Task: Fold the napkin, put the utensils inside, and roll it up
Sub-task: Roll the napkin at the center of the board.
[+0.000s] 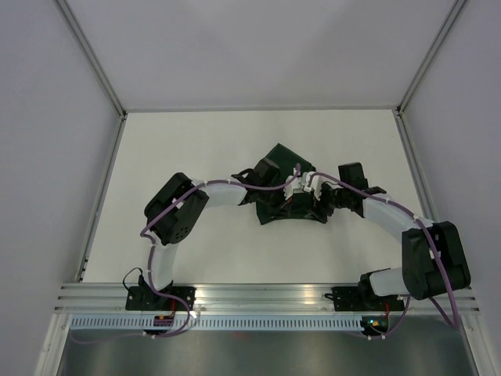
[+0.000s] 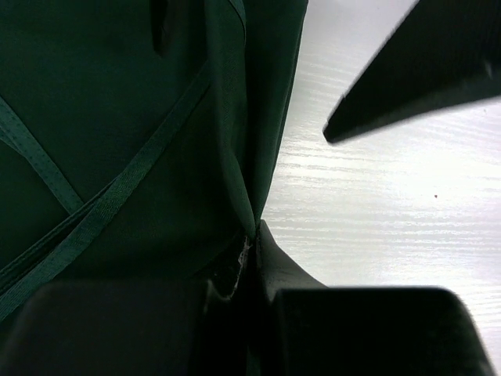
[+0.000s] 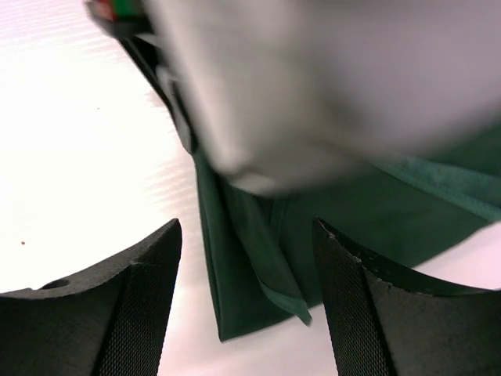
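Observation:
The dark green napkin (image 1: 282, 159) lies folded in a bunch at the middle of the table, and both grippers meet over its near edge. My left gripper (image 2: 254, 239) is shut on a fold of the napkin (image 2: 117, 125) at its right-hand edge. My right gripper (image 3: 246, 229) stands open and holds nothing. A folded corner of the napkin (image 3: 244, 286) hangs between its fingers without touching them. In the top view the left gripper (image 1: 292, 201) and the right gripper (image 1: 322, 206) sit close together. The utensils are out of view.
The white table (image 1: 196, 157) is bounded by grey walls, with metal rails (image 1: 258, 294) along its near edge. The left arm's grey wrist (image 3: 329, 78) looms blurred just above my right fingers. A right finger (image 2: 415, 70) shows dark in the left wrist view.

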### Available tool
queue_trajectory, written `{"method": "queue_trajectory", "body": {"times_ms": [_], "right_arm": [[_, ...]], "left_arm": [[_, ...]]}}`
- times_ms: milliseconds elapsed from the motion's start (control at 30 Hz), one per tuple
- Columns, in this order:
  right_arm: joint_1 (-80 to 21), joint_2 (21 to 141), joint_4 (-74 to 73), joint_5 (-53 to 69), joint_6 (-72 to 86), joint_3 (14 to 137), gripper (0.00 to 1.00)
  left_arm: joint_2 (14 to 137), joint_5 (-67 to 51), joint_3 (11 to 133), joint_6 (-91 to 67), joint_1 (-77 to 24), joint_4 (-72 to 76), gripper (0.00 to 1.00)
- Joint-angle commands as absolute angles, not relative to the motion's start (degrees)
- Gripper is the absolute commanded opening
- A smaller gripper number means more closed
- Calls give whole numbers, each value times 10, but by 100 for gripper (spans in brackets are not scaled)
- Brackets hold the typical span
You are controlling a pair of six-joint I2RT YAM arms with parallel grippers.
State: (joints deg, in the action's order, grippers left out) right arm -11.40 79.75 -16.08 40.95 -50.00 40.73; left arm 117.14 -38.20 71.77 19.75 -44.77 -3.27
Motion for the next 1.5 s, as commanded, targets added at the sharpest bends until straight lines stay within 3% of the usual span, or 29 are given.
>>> {"method": "queue_trajectory", "body": {"times_ms": [0, 800, 1467], "right_arm": [[-147, 770, -78, 422, -519, 377, 74], [-212, 794, 16, 355, -549, 314, 69], [-240, 846, -16, 316, -545, 337, 21]], "left_arm": [[1194, -411, 733, 179, -445, -55, 2], [1219, -444, 758, 173, -435, -79, 2], [1221, -482, 766, 170, -422, -99, 2]]}}
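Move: The spot on the napkin's near edge that the right hand goes for lies about 3 cm to its left, 2 cm back and 5 cm down; the left fingers already pinch the same edge some 4 cm farther left. The napkin's near right corner is roughly 3 cm back of the right hand, straight below otherwise, 6 cm down. From the left hand that grasp spot is about 4 cm to its right, level in reach and 1 cm lower. Down about 5 cm, with some 3 cm to the left and 2 cm back, the right hand comes in beside the left fingers: first sideways and back, then mostly sinking, open fingers straddling the napkin's near edge. It turns some 15 degrees and, near the bottom, closes most of the way around the rolled cloth. The left hand stays, keeping its pinch. ##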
